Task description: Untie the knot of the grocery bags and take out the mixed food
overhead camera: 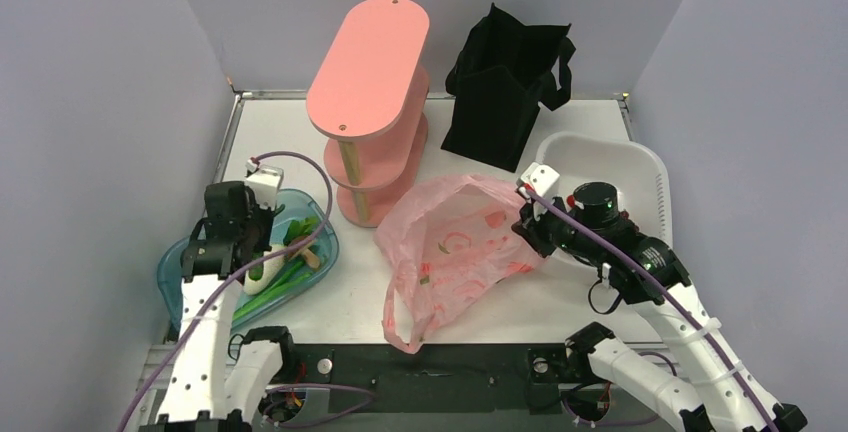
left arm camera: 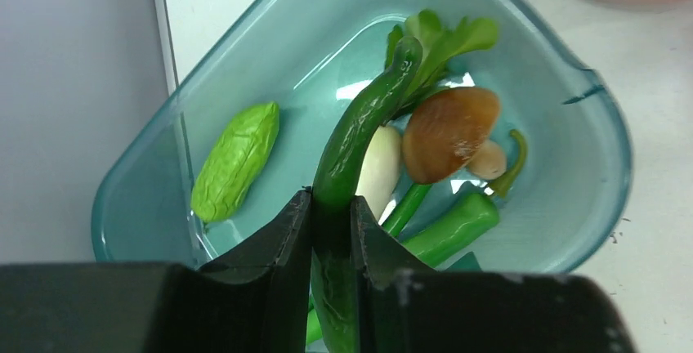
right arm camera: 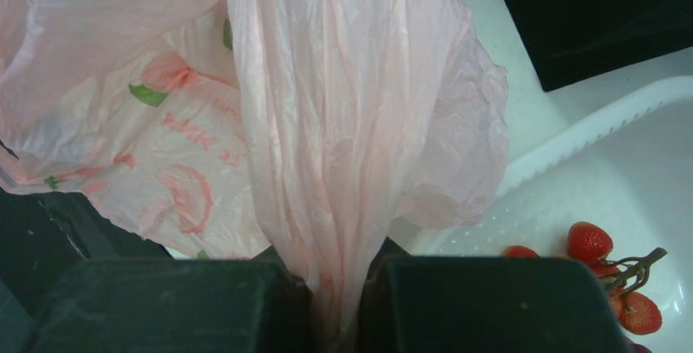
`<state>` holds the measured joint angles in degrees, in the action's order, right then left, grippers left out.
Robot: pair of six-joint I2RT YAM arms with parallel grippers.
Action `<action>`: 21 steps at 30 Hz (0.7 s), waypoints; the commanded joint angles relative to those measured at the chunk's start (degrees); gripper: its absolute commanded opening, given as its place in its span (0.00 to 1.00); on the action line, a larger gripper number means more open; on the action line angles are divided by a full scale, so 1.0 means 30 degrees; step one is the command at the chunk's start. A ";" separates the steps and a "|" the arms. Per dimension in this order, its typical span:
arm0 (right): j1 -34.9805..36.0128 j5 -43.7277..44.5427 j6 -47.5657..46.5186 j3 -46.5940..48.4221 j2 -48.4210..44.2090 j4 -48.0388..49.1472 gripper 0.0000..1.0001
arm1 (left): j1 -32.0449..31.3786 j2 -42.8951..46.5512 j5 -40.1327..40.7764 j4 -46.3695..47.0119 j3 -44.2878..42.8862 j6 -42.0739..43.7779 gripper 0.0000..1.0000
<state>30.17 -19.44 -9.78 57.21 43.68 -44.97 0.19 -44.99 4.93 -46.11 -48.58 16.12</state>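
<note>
The pink plastic bag (overhead camera: 455, 247) lies crumpled at mid-table, its mouth toward the near edge. My right gripper (right arm camera: 339, 267) is shut on a bunched fold of this bag (right arm camera: 327, 124) at its right side. The black tote (overhead camera: 505, 82) stands upright at the back. My left gripper (left arm camera: 332, 202) hangs over the teal tray (left arm camera: 605, 149), shut on a long dark green vegetable (left arm camera: 359, 124). In the tray lie a white oblong vegetable (left arm camera: 380, 169), leafy greens (left arm camera: 445, 38), a brown-capped mushroom (left arm camera: 449, 132) and a wrinkled light green cucumber (left arm camera: 237, 161). Small red fruits (right arm camera: 592, 243) sit in the white basket (right arm camera: 621, 173).
A pink three-tier shelf (overhead camera: 370, 82) stands at the back, between the tray and the tote. The white basket (overhead camera: 640, 167) is at the right under my right arm. Grey walls close in on the left, right and back.
</note>
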 commanded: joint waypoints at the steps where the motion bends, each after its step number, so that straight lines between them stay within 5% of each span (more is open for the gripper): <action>1: 0.0167 0.0564 0.0401 0.0969 0.0568 0.0748 0.00 | 0.2657 -0.2178 -0.2988 0.0442 -0.1247 0.1949 0.16; 7: -0.0056 0.0948 0.1229 0.1984 0.0798 0.1063 0.00 | 0.4710 -0.5529 -0.5366 -0.1493 -0.2180 0.5488 0.42; 11: -0.0425 0.0907 0.1832 0.3031 0.0938 0.1247 0.00 | 0.5628 -0.6480 -0.5193 -0.2019 -0.2488 0.5855 0.48; 15: -0.0883 0.0764 0.2103 0.5031 0.1334 0.1370 0.00 | 0.6230 -0.6277 -0.5717 -0.2184 -0.2745 0.5214 0.77; 21: -0.2738 -0.0425 0.4086 0.8794 0.2327 0.2286 0.00 | 0.6106 -0.4831 -0.4987 -0.0568 -0.3580 0.4591 0.90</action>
<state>25.54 -18.17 -3.05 75.99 49.41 -43.83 18.52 -63.05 -9.69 -51.62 -54.72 30.50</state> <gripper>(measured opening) 0.005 0.873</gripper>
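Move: The left hand holds the dark green cucumber over the blue bin; the gap it is bound for, between radish and mushroom, is about 5 cm ahead, 2 right and 10 below. From that hand the white radish is 3 cm ahead, the mushroom 6 ahead and 7 right, the pale green gourd 4 ahead and 8 left. The pink bag's body hangs 3 cm ahead, 11 left and 13 below the right hand pinching it; the white basket is 15 ahead, 23 right. The left hand sinks about 5 cm into the bin while drifting some 4 cm left, tips its fingers further down and opens them wide to let go of the cucumber beside the white radish, then starts back up with open fingers. The right hand keeps its pinch on the pink bag's rim and, after barely stirring, draws it up more and more quickly by about 11 cm and slightly forward, its fingertips swinging up. ##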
